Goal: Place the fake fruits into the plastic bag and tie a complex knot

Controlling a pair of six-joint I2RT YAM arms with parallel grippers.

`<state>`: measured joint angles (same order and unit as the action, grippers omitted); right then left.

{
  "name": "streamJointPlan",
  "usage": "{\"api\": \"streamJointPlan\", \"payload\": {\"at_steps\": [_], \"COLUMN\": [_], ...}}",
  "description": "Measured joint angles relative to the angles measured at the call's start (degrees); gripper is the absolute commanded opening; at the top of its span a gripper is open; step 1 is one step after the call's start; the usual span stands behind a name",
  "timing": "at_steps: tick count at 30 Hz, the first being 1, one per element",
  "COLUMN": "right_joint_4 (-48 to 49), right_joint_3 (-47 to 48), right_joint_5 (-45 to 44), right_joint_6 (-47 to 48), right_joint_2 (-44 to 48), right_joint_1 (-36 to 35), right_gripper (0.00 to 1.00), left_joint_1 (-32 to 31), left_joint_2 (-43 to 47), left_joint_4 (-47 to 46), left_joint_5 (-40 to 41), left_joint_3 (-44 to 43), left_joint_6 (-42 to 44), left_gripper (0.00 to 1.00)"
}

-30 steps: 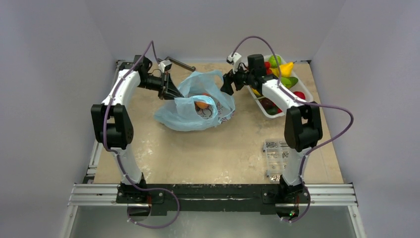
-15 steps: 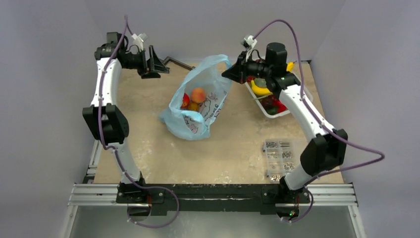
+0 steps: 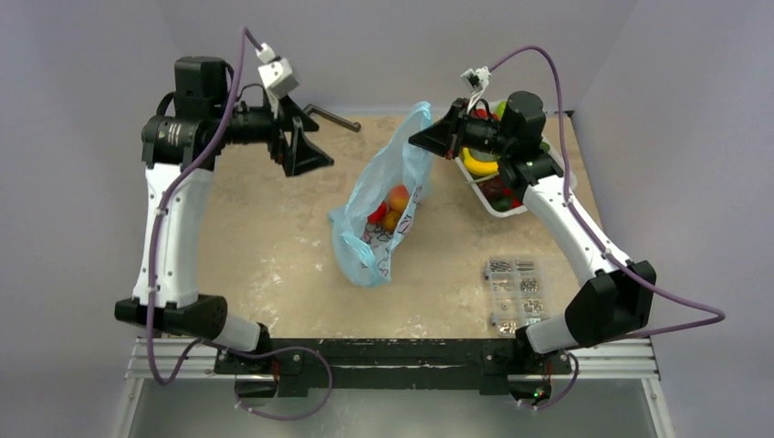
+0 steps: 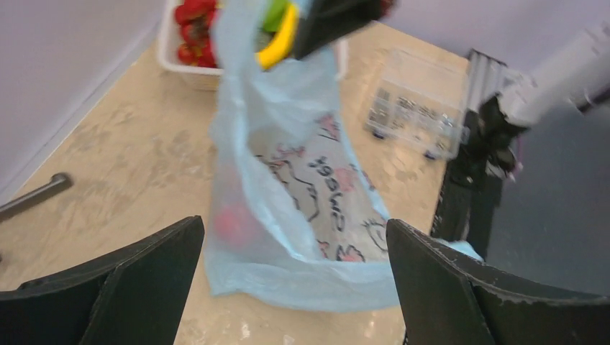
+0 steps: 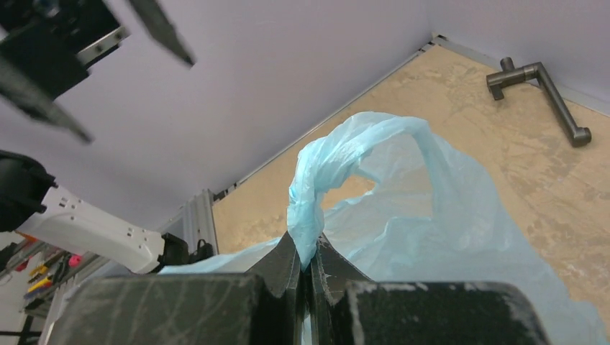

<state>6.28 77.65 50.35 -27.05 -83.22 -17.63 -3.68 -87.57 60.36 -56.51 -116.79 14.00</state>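
The light-blue plastic bag hangs stretched from one handle loop, its bottom resting on the table. My right gripper is shut on that loop, with the film pinched between the jaws. Red and orange fake fruits lie inside the bag, and a red one shows through the film. More fake fruits, among them a yellow banana, sit in the white tray. My left gripper hovers open to the left of the bag, raised, nothing between its fingers.
A clear box of screws lies at the front right, near the right arm's base. A dark metal crank handle lies at the back of the table. Walls close in the far, left and right sides.
My left gripper let go of the bag, opened wide and rose to the left. My right gripper shut on the handle loop and lifted it, dragging the bag right and toward the front.
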Motion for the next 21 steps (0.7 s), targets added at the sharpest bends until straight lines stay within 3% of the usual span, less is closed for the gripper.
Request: {"api": "streamJointPlan", "payload": {"at_steps": [5,8,13,18,21], "right_joint_4": [1.2,2.1,2.4,2.3,1.9], "right_joint_3": [-1.3,-1.7,-2.0,-2.1,-2.1], "right_joint_5": [-2.2,-2.9,-2.9,-2.9,-2.9], "right_joint_6": [-1.2,-1.8,-2.0,-1.8,-1.5], "right_joint_2": [2.4,3.5,3.9,3.9,3.9], "right_joint_1": [0.0,0.0,0.0,-0.1,0.0], "right_gripper": [0.0,0.0,0.0,0.0,0.0], "left_joint_1": [-9.2,-16.3,-26.7,-31.8,-33.2], "left_joint_2": [8.2,11.7,16.5,15.6,14.5], "left_joint_4": [14.6,20.2,17.5,13.6,11.1], "left_joint_5": [-1.1,2.1,11.4,17.7,19.4], "left_joint_3": [3.3,10.5,23.1,23.5,23.5], "left_joint_6": [15.1,22.4,27.2,30.6,30.9], "left_gripper": [0.98,0.96,0.87,0.64,0.62]}}
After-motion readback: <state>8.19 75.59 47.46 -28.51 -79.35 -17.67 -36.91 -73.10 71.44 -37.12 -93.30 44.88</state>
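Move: The plastic bag's loose near handle lies about 17 cm back, 9 cm to the right and 18 cm below the open left hand. In the bag, the peach sits some 16 cm right of that hand, level with it fore and aft; the red fruit is 11 cm right and 2 cm back, both about 34 cm below. From the right hand, shut on the far handle, the loose handle is roughly 19 cm back, 11 cm left and 14 cm below. The bag's loose near handle is what the left hand comes down to: the hand swings back some 15 cm, drifts about 7 cm right and, after a level start, sinks 11 cm, turning roughly 30 degrees clockwise with its fingers tipping farther down. Its fingers begin to close around the gathered plastic, still well apart at the end. The right hand keeps its pinch on the other handle, rising about 2 cm. ##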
